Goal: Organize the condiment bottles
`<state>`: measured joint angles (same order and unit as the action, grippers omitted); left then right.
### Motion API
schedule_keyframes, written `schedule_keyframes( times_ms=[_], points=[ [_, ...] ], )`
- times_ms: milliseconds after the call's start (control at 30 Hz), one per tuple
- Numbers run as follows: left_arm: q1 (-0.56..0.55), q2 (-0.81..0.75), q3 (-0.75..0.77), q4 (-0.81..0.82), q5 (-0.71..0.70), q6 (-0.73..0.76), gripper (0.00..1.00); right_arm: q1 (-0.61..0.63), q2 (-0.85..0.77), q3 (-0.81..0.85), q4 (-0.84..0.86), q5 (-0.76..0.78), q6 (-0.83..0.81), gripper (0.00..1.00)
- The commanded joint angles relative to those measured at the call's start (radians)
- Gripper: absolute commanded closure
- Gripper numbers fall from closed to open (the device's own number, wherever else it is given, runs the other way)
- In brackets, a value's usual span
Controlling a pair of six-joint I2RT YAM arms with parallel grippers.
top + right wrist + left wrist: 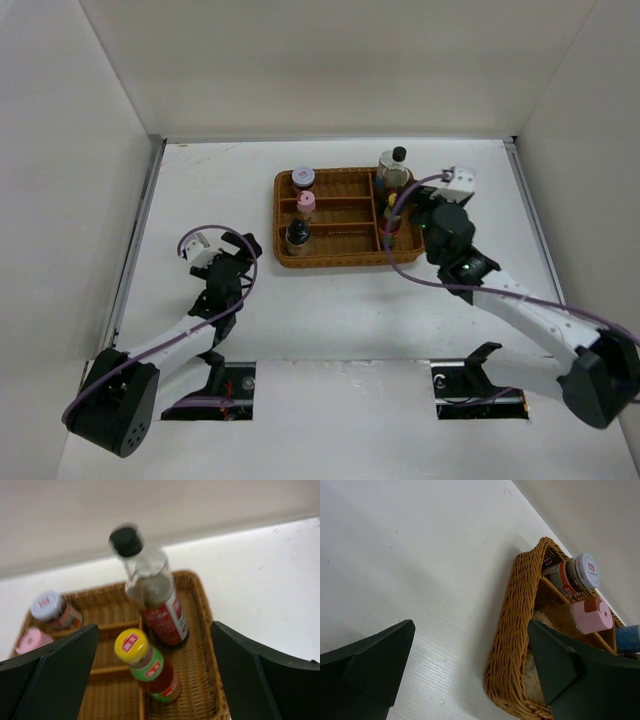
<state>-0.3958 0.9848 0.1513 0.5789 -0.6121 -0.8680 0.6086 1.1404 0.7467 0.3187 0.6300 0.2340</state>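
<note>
A wicker basket holds the condiment bottles. In its right section stand the tall clear black-capped bottle and the red sauce bottle with a yellow cap. In its left sections are a silver-lidded jar, a pink-lidded jar and a dark-lidded jar. My right gripper is open above the basket's right section. The yellow-capped bottle stands upright beyond its fingers, touching neither. My left gripper is open and empty over the table, left of the basket.
White walls enclose the table on three sides. In the left wrist view the basket's near-left corner lies close to the right finger. A purple cable trails from the right arm along the basket's front right.
</note>
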Motion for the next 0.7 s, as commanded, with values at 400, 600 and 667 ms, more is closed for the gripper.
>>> schedule_keyframes(
  times_ms=[400,600,667],
  points=[
    [0.015,-0.043,0.111,-0.160,0.041,-0.083,0.00,-0.347,-0.245,-0.210,-0.121,-0.015,0.447,0.05],
    [0.067,-0.115,0.212,-0.436,0.049,-0.120,0.00,-0.344,-0.265,-0.231,-0.185,-0.046,0.496,0.97],
    [0.090,-0.118,0.223,-0.473,0.049,-0.120,0.00,-0.343,-0.265,-0.244,-0.187,-0.049,0.518,0.97]
  ],
)
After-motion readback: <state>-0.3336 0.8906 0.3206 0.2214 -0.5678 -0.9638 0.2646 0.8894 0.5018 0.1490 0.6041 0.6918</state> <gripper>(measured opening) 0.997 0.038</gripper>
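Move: The yellow-capped sauce bottle, already let go in the box's right compartment, stands about 4 cm ahead of the open right hand, 4 cm to its left and some 11 cm below. The clear black-capped bottle is about 8 cm beyond the sauce bottle at the same left offset, and the blue-labelled jar is roughly 11 cm beyond and 2 cm left of it. From the left hand, the sauce bottle lies some 35 cm right and 7 cm ahead, at nearly the same height. Rightward and at first a little up, the empty right hand swings away from the sauce bottle and off past the box's right side, about 13 cm in all, then sinks to finish lower than it began and slightly farther back. It rolls left side up and turns clockwise, each some 20 degrees, and its fingers shut on nothing late in the swing. The left hand, empty and open, lifts slightly. ##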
